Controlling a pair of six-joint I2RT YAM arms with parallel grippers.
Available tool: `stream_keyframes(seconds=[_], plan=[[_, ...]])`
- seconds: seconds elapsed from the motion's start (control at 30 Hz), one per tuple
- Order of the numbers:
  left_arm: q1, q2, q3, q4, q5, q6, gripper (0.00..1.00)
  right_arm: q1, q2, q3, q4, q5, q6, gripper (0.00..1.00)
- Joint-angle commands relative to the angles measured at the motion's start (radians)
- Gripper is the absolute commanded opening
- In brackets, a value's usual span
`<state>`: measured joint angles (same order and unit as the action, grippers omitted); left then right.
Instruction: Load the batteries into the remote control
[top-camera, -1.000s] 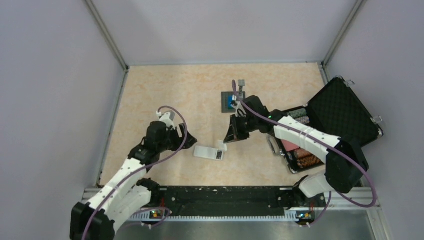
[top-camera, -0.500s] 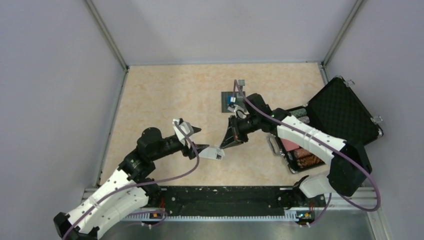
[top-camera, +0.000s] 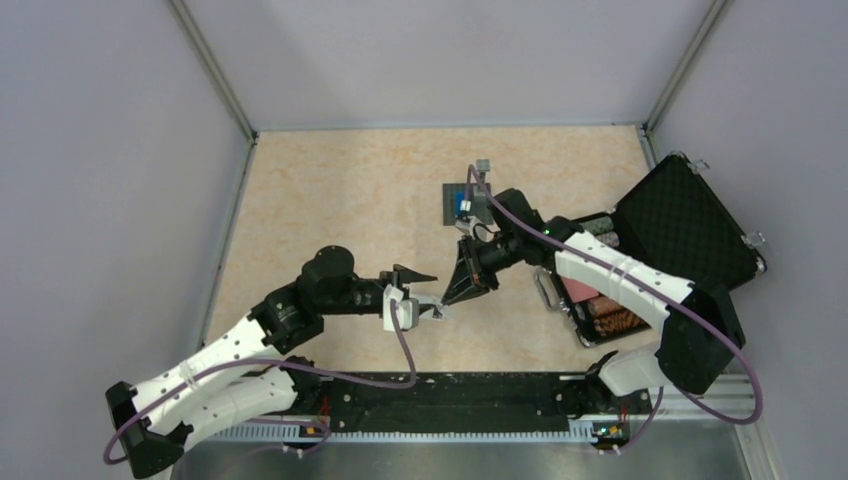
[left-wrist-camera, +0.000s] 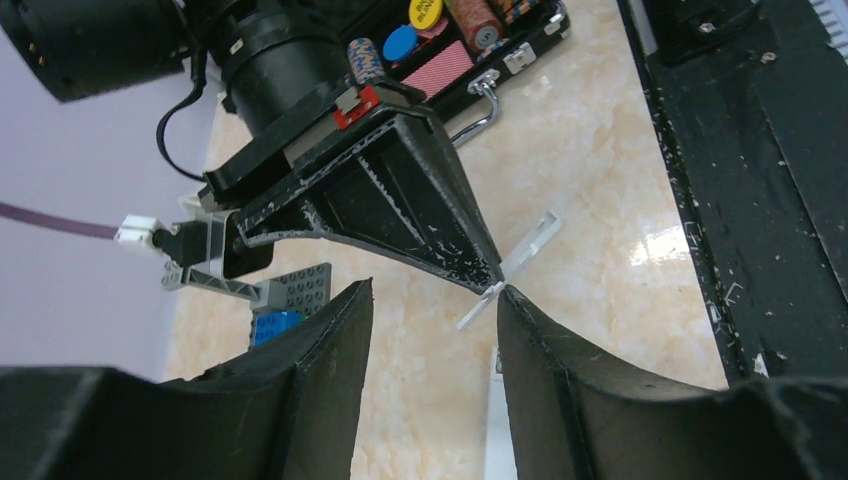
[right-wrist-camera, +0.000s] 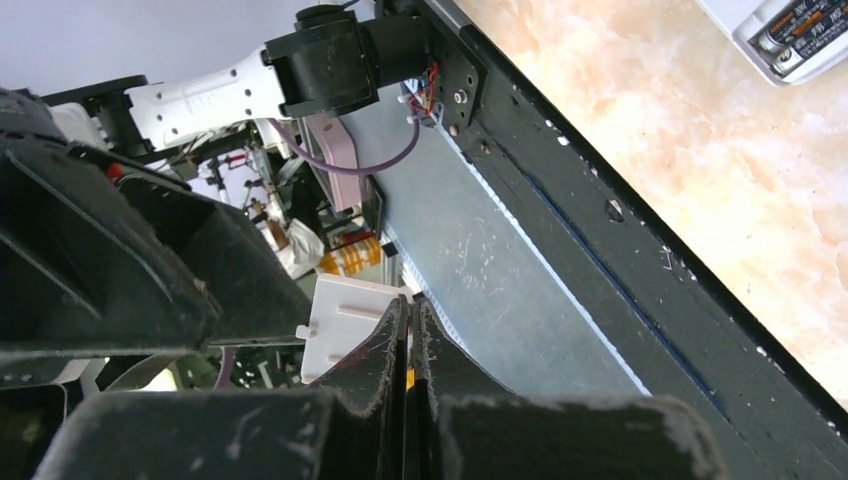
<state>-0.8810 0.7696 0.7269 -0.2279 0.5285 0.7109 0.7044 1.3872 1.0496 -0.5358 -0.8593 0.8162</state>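
Observation:
The white remote control (right-wrist-camera: 790, 35) lies back up on the table, and dark batteries (right-wrist-camera: 783, 47) show in its open compartment. From above, only a bit of the remote control (top-camera: 433, 309) shows under the left fingers. My right gripper (right-wrist-camera: 410, 302) is shut on a thin white battery cover (right-wrist-camera: 340, 335), held well above the table. Seen edge-on, this cover (left-wrist-camera: 525, 250) hangs at the right gripper's tip (left-wrist-camera: 493, 284). My left gripper (left-wrist-camera: 435, 288) stands open facing that tip, with part of the cover in view between its fingers. A white edge of the remote (left-wrist-camera: 492, 420) shows beside its right finger.
An open black case (top-camera: 690, 230) holding poker chips (top-camera: 610, 320) sits at the right. A grey plate with a blue block (top-camera: 463, 205) lies behind the right gripper (top-camera: 450, 297). The black rail (top-camera: 440, 390) runs along the near edge.
The left arm has swung right and reached out over the remote, its jaws narrowing. The right gripper with the cover has barely moved.

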Motion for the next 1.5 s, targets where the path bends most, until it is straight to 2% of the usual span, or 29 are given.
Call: stream_keyframes(seconds=[0.0,0.1,0.53,0.87,0.97,1.07,1.1,1.17,1.27,1.3,1.4,1.43,1.47], plan=[[-0.01,0.014,0.049,-0.084,0.089,0.094,0.49,-0.006,0.037,0.056,-0.024,-0.016,0.003,0.0],[-0.01,0.026,0.058,-0.135,0.131,0.101,0.43,-0.008,0.056,0.068,-0.028,-0.015,0.005,0.0],[-0.01,0.07,0.052,-0.149,0.156,0.138,0.42,-0.008,0.081,0.079,-0.03,-0.019,0.011,0.0],[-0.017,0.08,0.042,-0.106,0.155,0.113,0.17,-0.008,0.082,0.065,-0.028,-0.024,0.011,0.0],[-0.026,0.095,0.043,-0.102,0.151,0.114,0.01,-0.008,0.082,0.065,-0.028,-0.024,0.018,0.0],[-0.033,0.107,0.042,-0.09,0.134,0.109,0.0,-0.008,0.076,0.065,-0.027,-0.018,0.035,0.0],[-0.033,0.107,0.041,-0.077,0.121,0.09,0.0,-0.009,0.067,0.063,-0.026,-0.01,0.038,0.07],[-0.033,0.103,0.032,-0.043,0.084,0.034,0.0,-0.023,0.039,0.057,-0.027,0.024,0.039,0.3],[-0.033,0.079,0.003,0.047,-0.003,-0.152,0.0,-0.069,-0.023,0.031,-0.02,0.095,0.026,0.52],[-0.033,0.068,-0.008,0.083,-0.036,-0.228,0.0,-0.089,-0.049,0.018,-0.01,0.114,0.018,0.56],[-0.033,0.039,-0.04,0.194,-0.171,-0.515,0.0,-0.155,-0.148,-0.054,0.099,0.16,0.01,0.6],[-0.033,0.031,-0.043,0.232,-0.26,-0.66,0.0,-0.165,-0.192,-0.088,0.161,0.176,0.018,0.61],[-0.033,0.03,-0.038,0.245,-0.406,-0.874,0.0,-0.168,-0.236,-0.129,0.251,0.189,0.028,0.62]])
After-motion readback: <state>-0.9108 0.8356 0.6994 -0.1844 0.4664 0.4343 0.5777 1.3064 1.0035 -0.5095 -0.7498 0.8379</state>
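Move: The small white battery cover, still pinched in the right fingertips, lies about 3 cm back, 2 cm to the right and 2 cm below the open left hand; from the right hand its middle is some 2 cm back and 1 cm left. From the left hand, the remote lies on the table roughly beneath, 5 cm left and 19 cm down, and the grey board with the blue block some 28 cm ahead and 8 cm right. The battery cover changes hands: the left hand sinks about 4 cm and draws back some 2 cm to bring its half-open fingers around the cover's edge, then shuts them on it, while the right keeps its pinch, almost still. The right then opens and backs off, forward and to the right by about 4 cm, as the left, gripping, swings forward 2 cm and tips its wrist some 15 degrees. ##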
